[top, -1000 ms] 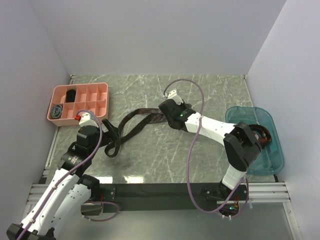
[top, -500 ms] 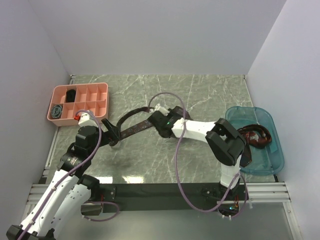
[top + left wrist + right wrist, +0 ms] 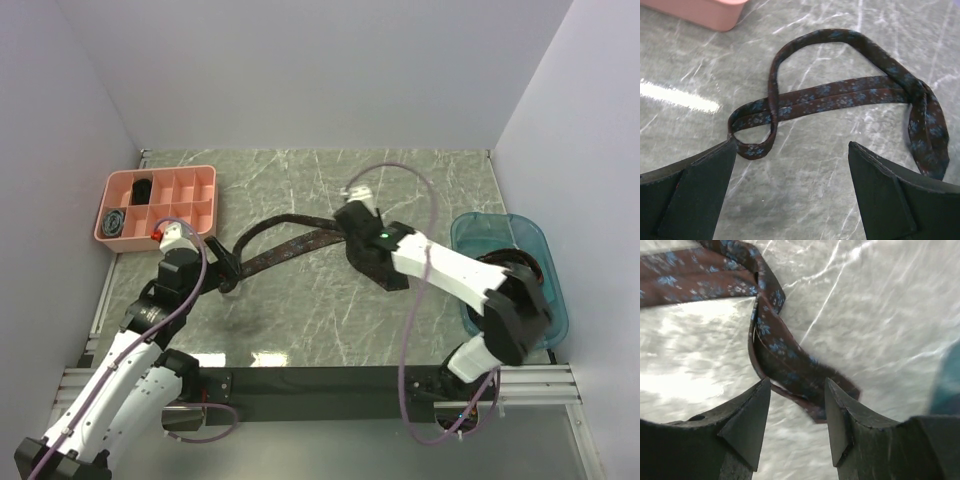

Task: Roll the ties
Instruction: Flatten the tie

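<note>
A dark brown-maroon patterned tie (image 3: pixel 290 248) lies loosely looped across the middle of the table. In the left wrist view the tie (image 3: pixel 840 95) forms a doubled strip with a small loop at its near left end. My left gripper (image 3: pixel 792 145) stands wide open just short of that loop, empty; in the top view it (image 3: pixel 228 268) is at the tie's left end. My right gripper (image 3: pixel 797 382) is open, and the tie's broad end (image 3: pixel 785 360) lies on the table right at its fingertips, not pinched. In the top view the right gripper (image 3: pixel 367 244) hangs over the tie's right end.
A pink divided tray (image 3: pixel 200 178) sits at the back left, holding a black coil (image 3: pixel 143 188) and a grey-blue coil (image 3: pixel 115 220). A translucent blue bin (image 3: pixel 470 232) stands at the right edge, partly covered by the right arm. Purple cables arc over both arms.
The right gripper has opened and let go of the tie. Its arm swung left, then back right, leaving the tie's broad end further right. The left arm barely moved.
</note>
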Controlling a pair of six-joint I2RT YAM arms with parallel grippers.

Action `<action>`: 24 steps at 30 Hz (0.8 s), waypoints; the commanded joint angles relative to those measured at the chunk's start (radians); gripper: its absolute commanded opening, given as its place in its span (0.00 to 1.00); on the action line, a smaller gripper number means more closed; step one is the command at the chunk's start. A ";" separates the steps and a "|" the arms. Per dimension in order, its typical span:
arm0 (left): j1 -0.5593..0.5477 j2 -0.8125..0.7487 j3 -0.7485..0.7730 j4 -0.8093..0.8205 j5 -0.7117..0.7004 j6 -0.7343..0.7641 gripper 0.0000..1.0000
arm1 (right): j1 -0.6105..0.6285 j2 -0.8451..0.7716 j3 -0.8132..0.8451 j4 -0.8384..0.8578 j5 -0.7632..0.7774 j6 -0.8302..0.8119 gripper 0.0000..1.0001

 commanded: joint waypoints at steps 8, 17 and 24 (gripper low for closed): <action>0.004 0.041 -0.034 0.019 -0.087 -0.158 1.00 | -0.215 -0.232 -0.325 0.275 -0.475 0.457 0.33; 0.004 0.127 -0.062 0.062 -0.076 -0.172 0.99 | -0.353 -0.094 -0.389 0.410 -0.550 0.558 0.31; 0.006 0.173 -0.082 0.091 -0.082 -0.181 0.99 | -0.485 0.109 -0.225 0.338 -0.506 0.530 0.33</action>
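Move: The brown tie's wide tail lies below the right hand, its middle about 3 cm to the right, level fore and aft, some 12 cm down. The tie's crossing is 5 cm ahead and 6 cm left of that hand; the teal bin is roughly 32 cm right and 3 cm back. The tie's loop lies 3 cm ahead, 1 cm left and about 15 cm below the left hand, with the pink tray 20 cm ahead and 17 cm left. The right fingertips come down to touch the tie's wide tail, that hand sinking about 10 cm and moving 5 or 6 cm right, first drawing back, then forward again. Its left side rolls up some 40 degrees as it turns clockwise and tips down, the fingers narrowing early. The left hand, still wide open, lowers about 6 cm towards the loop, tipping down 10 degrees. ##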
